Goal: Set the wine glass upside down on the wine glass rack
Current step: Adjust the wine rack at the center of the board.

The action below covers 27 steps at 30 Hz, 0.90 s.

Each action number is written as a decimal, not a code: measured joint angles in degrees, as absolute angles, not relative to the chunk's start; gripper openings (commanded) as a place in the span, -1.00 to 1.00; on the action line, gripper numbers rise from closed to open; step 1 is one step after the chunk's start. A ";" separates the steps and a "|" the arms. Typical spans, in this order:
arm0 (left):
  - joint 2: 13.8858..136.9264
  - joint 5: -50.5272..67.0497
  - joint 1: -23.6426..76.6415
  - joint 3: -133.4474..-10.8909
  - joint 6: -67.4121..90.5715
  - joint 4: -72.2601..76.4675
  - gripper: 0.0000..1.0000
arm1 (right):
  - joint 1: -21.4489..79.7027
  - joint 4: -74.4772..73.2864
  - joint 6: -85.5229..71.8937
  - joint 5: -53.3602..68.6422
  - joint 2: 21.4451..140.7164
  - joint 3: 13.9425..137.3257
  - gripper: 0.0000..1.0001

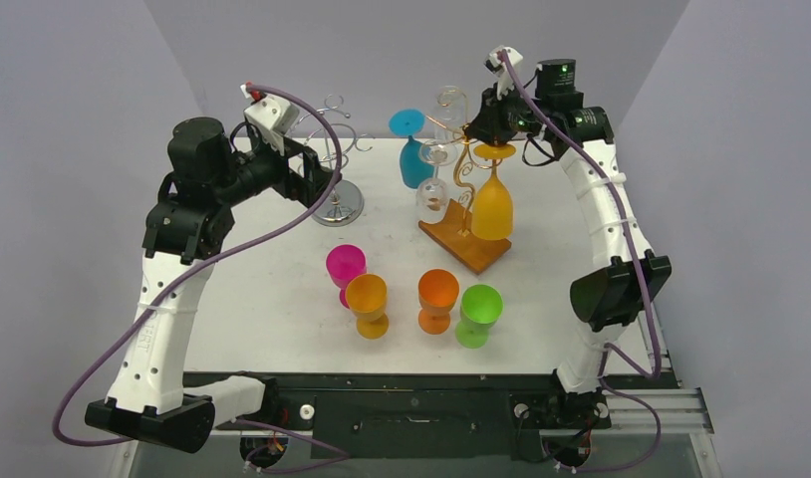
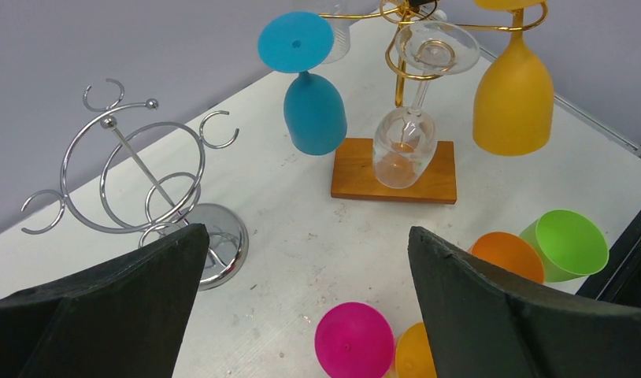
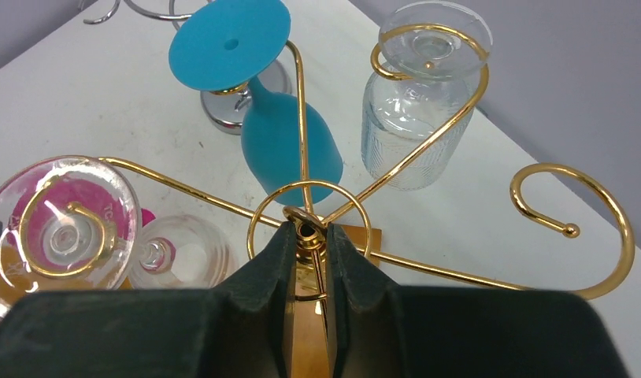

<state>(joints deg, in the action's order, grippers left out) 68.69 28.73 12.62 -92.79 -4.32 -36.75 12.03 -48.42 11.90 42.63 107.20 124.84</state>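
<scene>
The gold wire wine glass rack stands on a wooden base at the back of the table. A blue glass, a yellow glass and two clear glasses hang upside down from it. My right gripper is above it, shut on the top of the gold centre post. One hook hangs bare. Magenta, amber, orange and green glasses stand upright in front. My left gripper is open, holding nothing, high above the magenta glass.
A chrome wire rack on a round base stands at the back left, beside my left gripper; it carries no glass. Grey walls close in the back and sides. The table's right edge runs well to the right of the yellow glass.
</scene>
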 measured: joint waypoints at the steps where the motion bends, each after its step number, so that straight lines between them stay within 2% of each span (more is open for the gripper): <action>1: 68.66 28.73 12.62 -92.64 -4.34 -36.71 0.92 | 12.23 -46.48 10.50 41.82 106.48 123.28 -1.00; 10: 67.96 28.75 12.45 -91.31 -4.97 -36.71 0.92 | 12.95 -30.65 2.22 35.92 95.77 104.16 -1.00; 16: 66.67 28.84 12.16 -90.48 -5.04 -36.64 0.92 | 12.95 -28.82 1.19 34.72 92.07 99.35 -0.94; 18: 66.43 28.93 12.16 -90.35 -5.02 -36.64 0.92 | 12.95 -28.91 1.28 34.68 92.07 99.44 -0.79; 19: 66.41 28.95 12.16 -90.32 -5.02 -36.62 0.92 | 12.95 -29.28 1.50 34.65 92.14 99.72 -0.60; 20: 66.41 28.99 12.16 -90.32 -5.02 -36.62 0.92 | 12.95 -30.44 1.96 34.65 92.31 100.49 -0.50; 23: 66.41 28.99 12.16 -90.32 -4.99 -36.62 0.92 | 12.97 -34.09 3.77 34.72 93.21 103.28 -0.30; 27: 66.37 29.04 12.16 -90.32 -5.02 -36.62 0.92 | 12.95 -38.46 7.44 35.31 94.30 107.79 -0.17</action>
<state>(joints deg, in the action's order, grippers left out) 66.37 29.04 12.16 -90.32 -5.02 -36.62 12.95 -38.46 7.44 35.31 94.30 107.79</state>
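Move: The right hand already has its nearly shut fingers on the gold rack's top hub, which leans outward; the middle of the wooden board lies about 2 cm back, 2 cm right and 32 cm below. Hanging glasses crowd it: yellow 7 cm back and 5 right, near clear glass 7 back and 6 left, blue 2 ahead and 12 left, all middles some 9 cm lower. From the left hand the board's middle is about 12 cm ahead, 29 right, 39 below. Keeping its pinch on the rack's top hub, the right hand draws it back towards the robot and a little to the right, about 3 cm in all, bringing the hub back over the board while the wrist swings some 10 degrees clockwise. As the pull slows, the fingers open about a third of their range and let go of the hub, and the hand lifts roughly a centimetre, its tips still either side of the top ring. ##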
